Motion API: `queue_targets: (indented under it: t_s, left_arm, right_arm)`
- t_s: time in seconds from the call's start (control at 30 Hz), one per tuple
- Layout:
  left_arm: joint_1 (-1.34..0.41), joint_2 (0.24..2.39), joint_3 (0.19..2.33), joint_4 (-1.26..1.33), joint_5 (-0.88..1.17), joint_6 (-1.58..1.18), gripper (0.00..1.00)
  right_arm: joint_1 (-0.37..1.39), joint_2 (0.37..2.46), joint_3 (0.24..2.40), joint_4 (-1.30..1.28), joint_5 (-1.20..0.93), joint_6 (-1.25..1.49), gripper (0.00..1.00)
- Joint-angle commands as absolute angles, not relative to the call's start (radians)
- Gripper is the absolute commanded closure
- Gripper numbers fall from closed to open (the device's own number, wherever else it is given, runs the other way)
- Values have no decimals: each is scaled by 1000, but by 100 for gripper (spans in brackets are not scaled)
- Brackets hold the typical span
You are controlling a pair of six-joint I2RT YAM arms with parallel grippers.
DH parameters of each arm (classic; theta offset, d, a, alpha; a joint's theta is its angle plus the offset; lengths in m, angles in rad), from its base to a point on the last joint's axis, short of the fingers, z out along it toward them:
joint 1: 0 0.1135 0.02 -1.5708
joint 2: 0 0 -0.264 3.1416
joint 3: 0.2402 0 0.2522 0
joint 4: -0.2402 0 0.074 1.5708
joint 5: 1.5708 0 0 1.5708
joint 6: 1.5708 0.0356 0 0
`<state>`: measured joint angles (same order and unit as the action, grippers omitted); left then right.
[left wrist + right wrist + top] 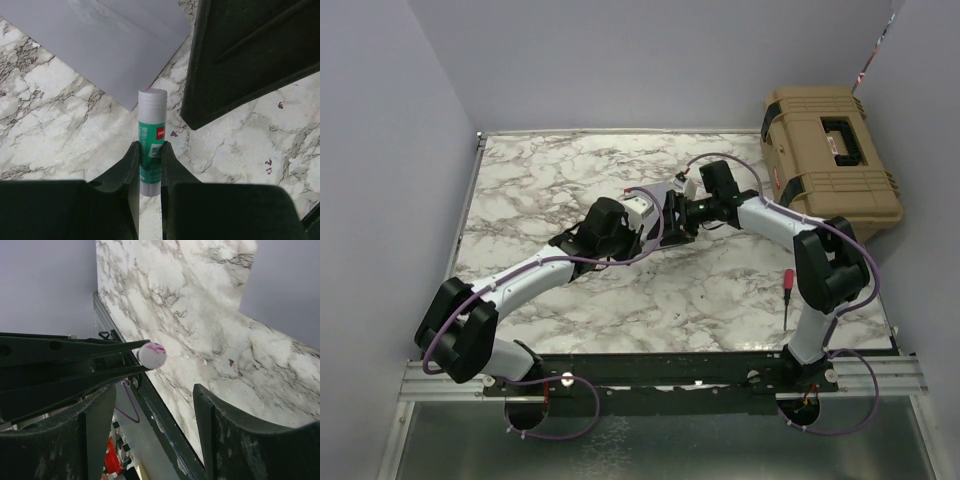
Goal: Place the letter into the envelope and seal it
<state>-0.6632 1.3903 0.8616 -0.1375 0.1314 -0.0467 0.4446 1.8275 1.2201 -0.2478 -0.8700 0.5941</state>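
My left gripper [150,150] is shut on a green glue stick [151,125] with a white cap, and holds it well above the marble table [50,135]. The grey-lavender envelope [115,40] lies flat beyond the stick's tip. Both arms meet at the table's middle, where my left gripper [639,249] faces my right gripper [678,215]. My right gripper [152,410] is open. Its fingers [100,425] stand on either side, a little short of the stick's white, pink-smeared end [151,354], without touching it. One right finger [250,55] looms dark beside the envelope. The letter is out of view.
A tan toolbox [830,155] stands at the back right corner. A red-handled screwdriver [787,290] lies near the right arm's base. Grey walls close in the left, back and right. A metal rail [660,370] runs along the near edge.
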Motion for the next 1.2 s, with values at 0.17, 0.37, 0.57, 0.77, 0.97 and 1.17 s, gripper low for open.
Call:
queue_targets:
  t_s: [0.17, 0.37, 0.57, 0.77, 0.97, 1.17]
  left_arm:
    - [-669, 1351, 864, -118, 193, -24, 100]
    - [-667, 1339, 862, -119, 198, -23, 100]
    - [-668, 1330, 853, -118, 198, -13, 100]
    - [-667, 1337, 859, -119, 199, -5, 100]
    - [-669, 1339, 869, -119, 174, -5, 100]
    - [-667, 1358, 884, -121, 95, -61, 85]
  right_arm:
    - [476, 1864, 1254, -153, -879, 662, 35]
    - [479, 1882, 1270, -174, -866, 655, 49]
    - [482, 1893, 1285, -170, -883, 653, 53]
    - [486, 1909, 1303, -164, -914, 654, 59]
    - [486, 1909, 1310, -156, -910, 666, 79]
    - [486, 1879, 1301, -158, -902, 674, 100]
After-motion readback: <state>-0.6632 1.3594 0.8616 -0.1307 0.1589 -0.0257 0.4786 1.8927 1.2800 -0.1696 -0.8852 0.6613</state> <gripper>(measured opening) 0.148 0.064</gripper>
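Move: Just to the left of the right hand, about 3 cm off, 1 cm ahead and 1 cm lower, is the white cap of the glue stick. The left fingertips gripping its green body are some 6 cm left, 1 cm back and 3 cm below the right hand; the envelope lies 7 cm ahead, 2 cm left and 13 cm below. From the left hand, the cap is 2 cm ahead, 3 cm right, 2 cm up. Sliding left about 2.5 cm and a little forward, the right hand brings its open fingers around the white cap, barely turning, then shuts them in two stages to pinch it by its sides. The left hand keeps its grip on the green body and lifts it just over 1 cm to meet them. ##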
